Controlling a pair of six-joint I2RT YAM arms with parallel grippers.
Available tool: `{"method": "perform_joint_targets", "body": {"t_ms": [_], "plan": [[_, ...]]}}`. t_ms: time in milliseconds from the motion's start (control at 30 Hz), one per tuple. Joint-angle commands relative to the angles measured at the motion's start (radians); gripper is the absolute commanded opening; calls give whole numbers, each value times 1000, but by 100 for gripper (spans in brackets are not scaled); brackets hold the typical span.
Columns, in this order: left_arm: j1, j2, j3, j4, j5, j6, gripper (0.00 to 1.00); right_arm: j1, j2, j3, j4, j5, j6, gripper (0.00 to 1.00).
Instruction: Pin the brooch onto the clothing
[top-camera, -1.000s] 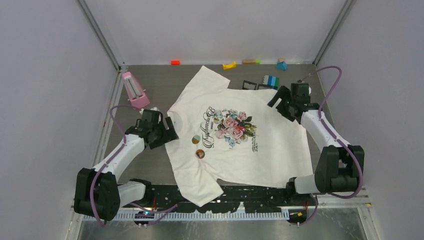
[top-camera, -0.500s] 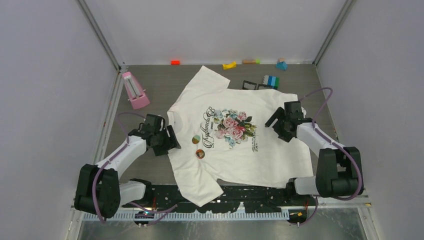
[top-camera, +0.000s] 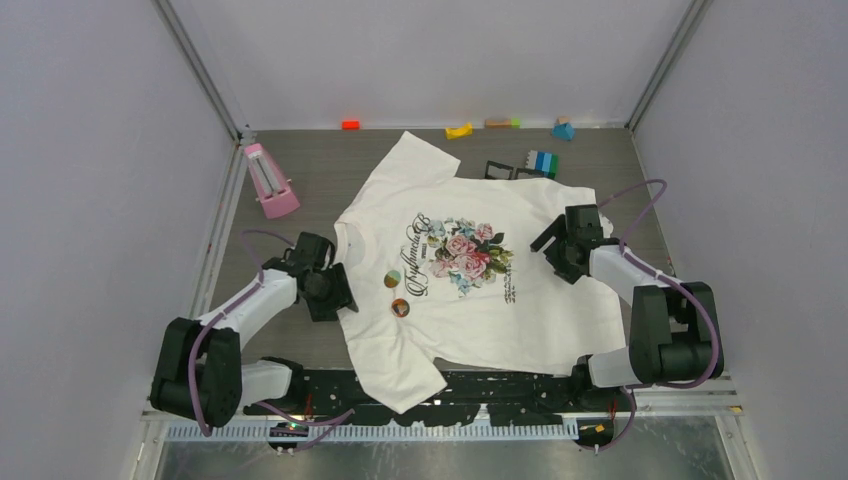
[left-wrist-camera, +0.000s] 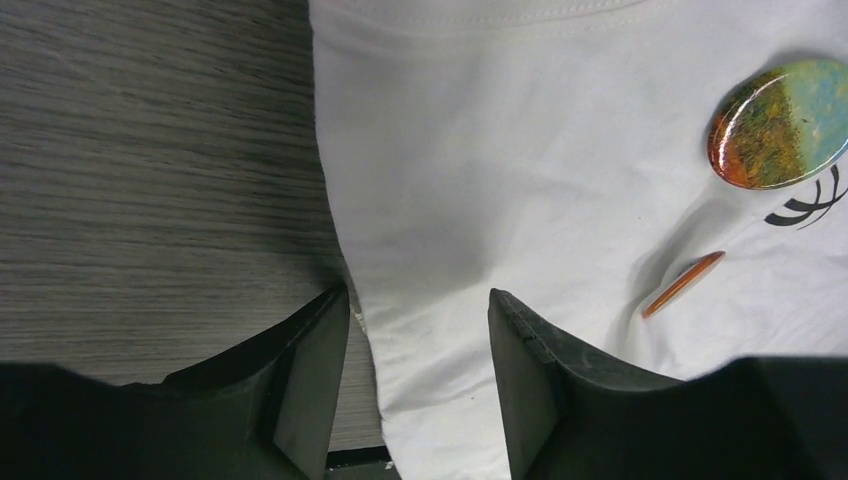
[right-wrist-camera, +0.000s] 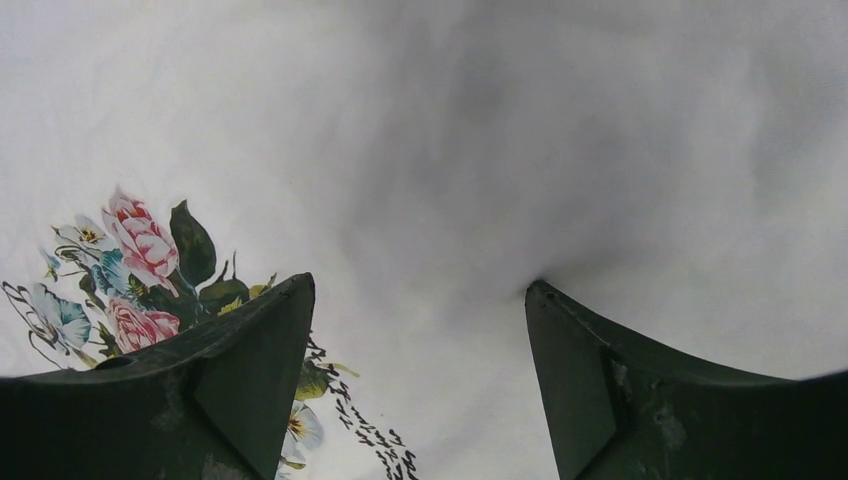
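The clothing (top-camera: 520, 300), a white T-shirt with a rose print, lies flat across the table. Two round brooches rest on its left chest, a greenish one (top-camera: 393, 279) and an orange one (top-camera: 400, 308). My left gripper (top-camera: 338, 290) stands open astride the shirt's left hem (left-wrist-camera: 360, 300), one finger (left-wrist-camera: 310, 370) over the table and the other (left-wrist-camera: 535, 380) on cloth. In the left wrist view one brooch (left-wrist-camera: 783, 123) lies flat and another (left-wrist-camera: 684, 284) shows edge-on. My right gripper (top-camera: 556, 248) is open, and its fingertips (right-wrist-camera: 560, 330) touch plain cloth beside the print (right-wrist-camera: 140, 270).
A pink object (top-camera: 270, 182) lies at the left. Small coloured blocks sit along the back wall: red (top-camera: 350, 125), yellow (top-camera: 459, 131) and blue (top-camera: 563, 130). A blue-green block stack (top-camera: 543, 162) and black frames (top-camera: 500, 170) stand behind the shirt.
My left gripper slid nearer along the shirt's left edge and its jaws narrowed. My right gripper came down from the shirt's far right corner onto its right side.
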Motion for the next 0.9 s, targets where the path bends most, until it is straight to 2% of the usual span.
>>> {"method": "perform_joint_targets", "body": {"t_ms": [0, 67, 167, 267, 333, 667, 867], "plan": [[-11, 38, -21, 22, -14, -10, 53, 1, 41, -20, 32, 35, 31, 83], [-11, 49, -26, 25, -31, -5, 47, 1, 45, -20, 33, 34, 31, 83], [-11, 71, -33, 22, -74, -3, 32, 1, 48, -18, 28, 42, 32, 83], [-11, 93, -22, 1, -96, -12, 8, 0, 48, -7, 5, 56, 31, 83], [-11, 104, -16, -12, -120, -20, 0, 0, 48, 0, -13, 75, 30, 83], [-7, 17, -13, -80, -234, -88, 0, -3, 51, 28, -67, 148, 23, 83], [14, -1, -21, -79, -238, -98, 0, -12, 41, 23, -78, 171, 16, 84]]}}
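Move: The clothing's left edge lies just inside the left hand's open fingers, about 2 cm left of their midpoint, level fore-and-aft and 1 cm below. The brown brooch is some 11 cm to this hand's right and level with it; the green brooch, 10 cm right and 6 cm ahead. The right hand is spread over the clothing, whose surface is 1 cm beneath its midpoint; the rose print lies 18 cm to its left, about level. Down by nearly 1 cm while shutting fully, the left fingers pinch the clothing's left edge, then draw it about 2 cm to the left with a slight counter-clockwise turn. The right hand keeps its fingers spread and a fingertip on the cloth, first easing a little forward, then about 1 cm to the right, away from the left hand. ##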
